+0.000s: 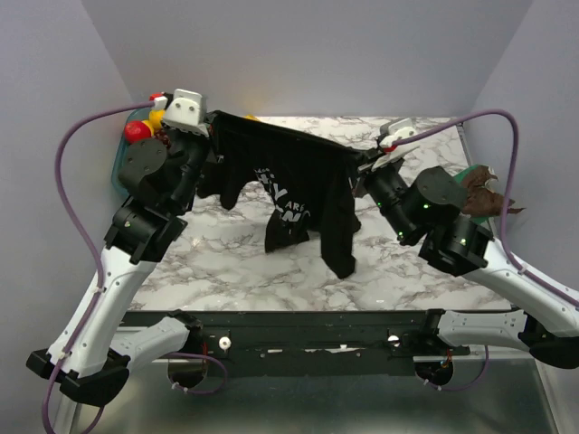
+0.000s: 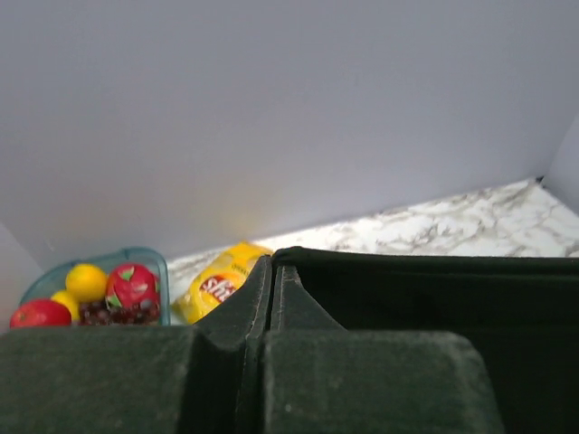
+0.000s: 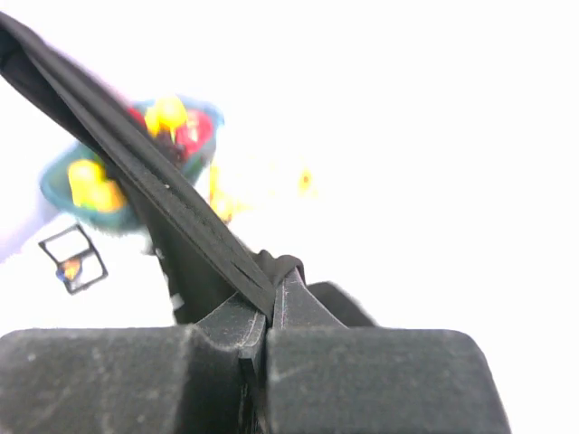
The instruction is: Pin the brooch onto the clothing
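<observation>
The clothing (image 1: 289,176), a black T-shirt with white print, hangs stretched above the marble table (image 1: 226,262). My left gripper (image 1: 210,136) is shut on its left top edge. My right gripper (image 1: 355,167) is shut on its right top edge. In the left wrist view the left gripper (image 2: 271,262) has its jaws together, and the black cloth (image 2: 434,289) runs off to the right from them. In the right wrist view the right gripper (image 3: 276,289) pinches a taut band of the shirt (image 3: 136,163), which runs up to the left. The brooch is in view at the lower left of the right wrist view.
A teal basket (image 2: 136,253) of red and yellow fruit (image 1: 136,131) stands at the back left behind the left arm. A yellow snack bag (image 2: 217,282) lies next to it. A brown object (image 1: 484,194) sits at the right edge by the right arm.
</observation>
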Robot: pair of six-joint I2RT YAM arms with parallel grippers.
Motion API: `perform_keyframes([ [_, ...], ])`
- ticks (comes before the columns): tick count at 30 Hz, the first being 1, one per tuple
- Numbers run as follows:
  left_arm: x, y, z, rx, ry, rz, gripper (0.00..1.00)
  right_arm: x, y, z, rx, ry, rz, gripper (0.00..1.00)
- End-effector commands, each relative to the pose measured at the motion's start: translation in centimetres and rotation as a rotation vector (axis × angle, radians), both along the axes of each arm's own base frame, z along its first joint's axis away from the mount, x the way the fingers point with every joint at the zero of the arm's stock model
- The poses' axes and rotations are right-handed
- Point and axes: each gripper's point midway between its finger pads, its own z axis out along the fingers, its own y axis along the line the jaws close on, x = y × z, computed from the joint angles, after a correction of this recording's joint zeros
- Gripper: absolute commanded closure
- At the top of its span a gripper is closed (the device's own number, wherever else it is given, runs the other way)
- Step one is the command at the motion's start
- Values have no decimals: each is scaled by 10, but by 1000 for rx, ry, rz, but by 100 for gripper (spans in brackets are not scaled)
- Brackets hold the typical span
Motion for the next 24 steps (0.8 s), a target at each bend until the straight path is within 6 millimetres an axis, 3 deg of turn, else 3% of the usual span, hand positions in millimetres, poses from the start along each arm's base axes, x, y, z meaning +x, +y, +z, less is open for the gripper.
perform_keyframes([
  [1, -33, 33, 71, -26, -159, 61, 100, -6, -39, 45, -175, -138, -56, 99],
  [2, -43, 35, 91, -44, -197, 42, 100, -6, -47, 54, -172, -149, -81, 99],
  [3, -48, 33, 95, -46, -199, 19, 100, -10, -52, 70, -153, -174, -83, 99],
  [5, -62, 25, 115, -58, -243, -56, 100, -14, -55, 83, -155, -207, -70, 99],
  [9, -78, 13, 133, -63, -290, -154, 100, -22, -63, 115, -130, -273, -54, 99],
  [17, -82, 5, 146, -106, -315, -208, 100, -31, -92, 160, -23, -343, -127, 99],
  [24, -80, -8, 152, -147, -333, -263, 100, -41, -97, 180, 32, -395, -95, 99],
])
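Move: The black clothing hangs between both grippers by its pinched upper edge: its middle lies about 12 cm right of the left gripper and 5 cm back, some 18 cm below, and about 12 cm left of the right gripper, level forward, 15 cm below. On the table, roughly 42 cm below the left gripper, the chips bag is 23 cm ahead and 2 cm right, the fruit basket 20 cm ahead and 17 cm left. Keep both grippers shut on the clothing's upper edge and raise them together, quickly and then easing to a stop, about 12 cm up. Draw the left gripper some 8 cm back as it climbs, turning it clockwise; carry the right one about 5 cm to the right. Tip both sets of fingers upward some 15 degrees, keeping the edge stretched between them. ##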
